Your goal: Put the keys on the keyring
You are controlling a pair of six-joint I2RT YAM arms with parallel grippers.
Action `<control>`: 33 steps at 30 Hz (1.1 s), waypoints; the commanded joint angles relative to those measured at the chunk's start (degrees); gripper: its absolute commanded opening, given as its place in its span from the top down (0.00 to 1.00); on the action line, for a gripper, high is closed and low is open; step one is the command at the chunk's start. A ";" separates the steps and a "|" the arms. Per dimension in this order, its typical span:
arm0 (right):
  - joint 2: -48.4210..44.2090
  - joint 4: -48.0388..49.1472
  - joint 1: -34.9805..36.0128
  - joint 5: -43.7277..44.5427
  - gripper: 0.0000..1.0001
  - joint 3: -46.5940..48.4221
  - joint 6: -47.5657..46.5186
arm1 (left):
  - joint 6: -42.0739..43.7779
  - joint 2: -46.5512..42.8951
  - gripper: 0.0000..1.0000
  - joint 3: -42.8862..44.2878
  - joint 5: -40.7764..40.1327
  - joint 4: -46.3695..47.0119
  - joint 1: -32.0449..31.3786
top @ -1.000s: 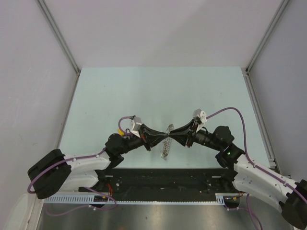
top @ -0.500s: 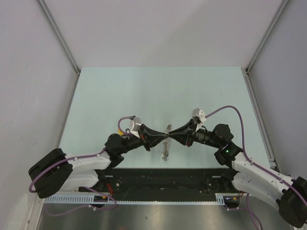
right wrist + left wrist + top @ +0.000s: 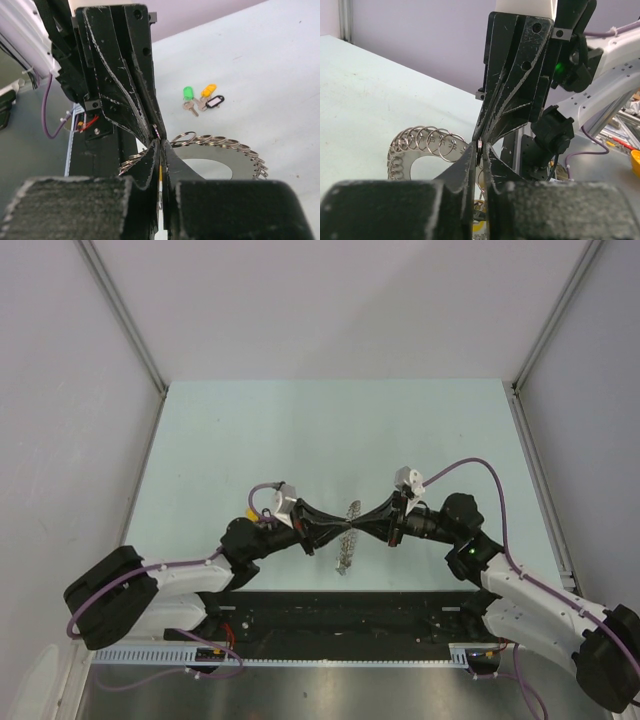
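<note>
My two grippers meet tip to tip over the table's near middle (image 3: 348,530). The left gripper (image 3: 479,146) is shut on a thin metal keyring (image 3: 479,148), which also shows in the right wrist view (image 3: 156,131). The right gripper (image 3: 160,145) is shut on a thin metal ring (image 3: 160,172), seen edge-on between its jaws. Keys lie on the table: a green one (image 3: 188,93), an orange-yellow one (image 3: 208,90) and a dark-framed white one (image 3: 214,101). In the top view only a yellow speck (image 3: 249,521) of them shows beside the left arm.
A curved metal plate strung with several spare split rings (image 3: 227,150) is held up at the grippers' tips; it also shows in the left wrist view (image 3: 422,142) and the top view (image 3: 346,548). A black base strip (image 3: 340,610) runs along the near edge. Frame posts stand at the far corners.
Both arms have shifted slightly, the right wrist edging left and away; the fingertips stay together at the ring plate.
</note>
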 commanded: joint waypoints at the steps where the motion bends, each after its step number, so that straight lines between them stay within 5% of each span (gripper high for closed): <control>1: -0.49 -8.12 1.11 -4.79 1.00 5.07 -5.14 | 2.72 -2.47 0.83 1.74 1.65 -1.19 -1.11; 15: 0.47 -34.58 1.72 -1.18 1.00 16.93 -20.07 | 21.35 -13.11 0.64 7.54 0.41 -36.71 -1.11; 33: 4.77 -43.03 7.27 4.62 1.00 21.69 -28.26 | 25.93 -10.57 0.66 10.09 9.11 -40.16 -1.11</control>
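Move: The keyring is pinched by one of its small wire rings where both hands' fingertips meet; its plate hangs from there, the middle about 6 cm below each hand and 2 cm ahead, neither left nor right. The loose keys lie on the table some 11 cm ahead of the left hand, 19 cm to its left and about 20 cm below, and the same from the right hand. The keyring stays pinched in the right hand's shut fingers while the left fingers open from around the small ring, letting go and staying astride it. Both hands sink together by about 4 cm, the right also easing back some 2 cm, and both wrists tip their fingertips downward by roughly 25 degrees. ##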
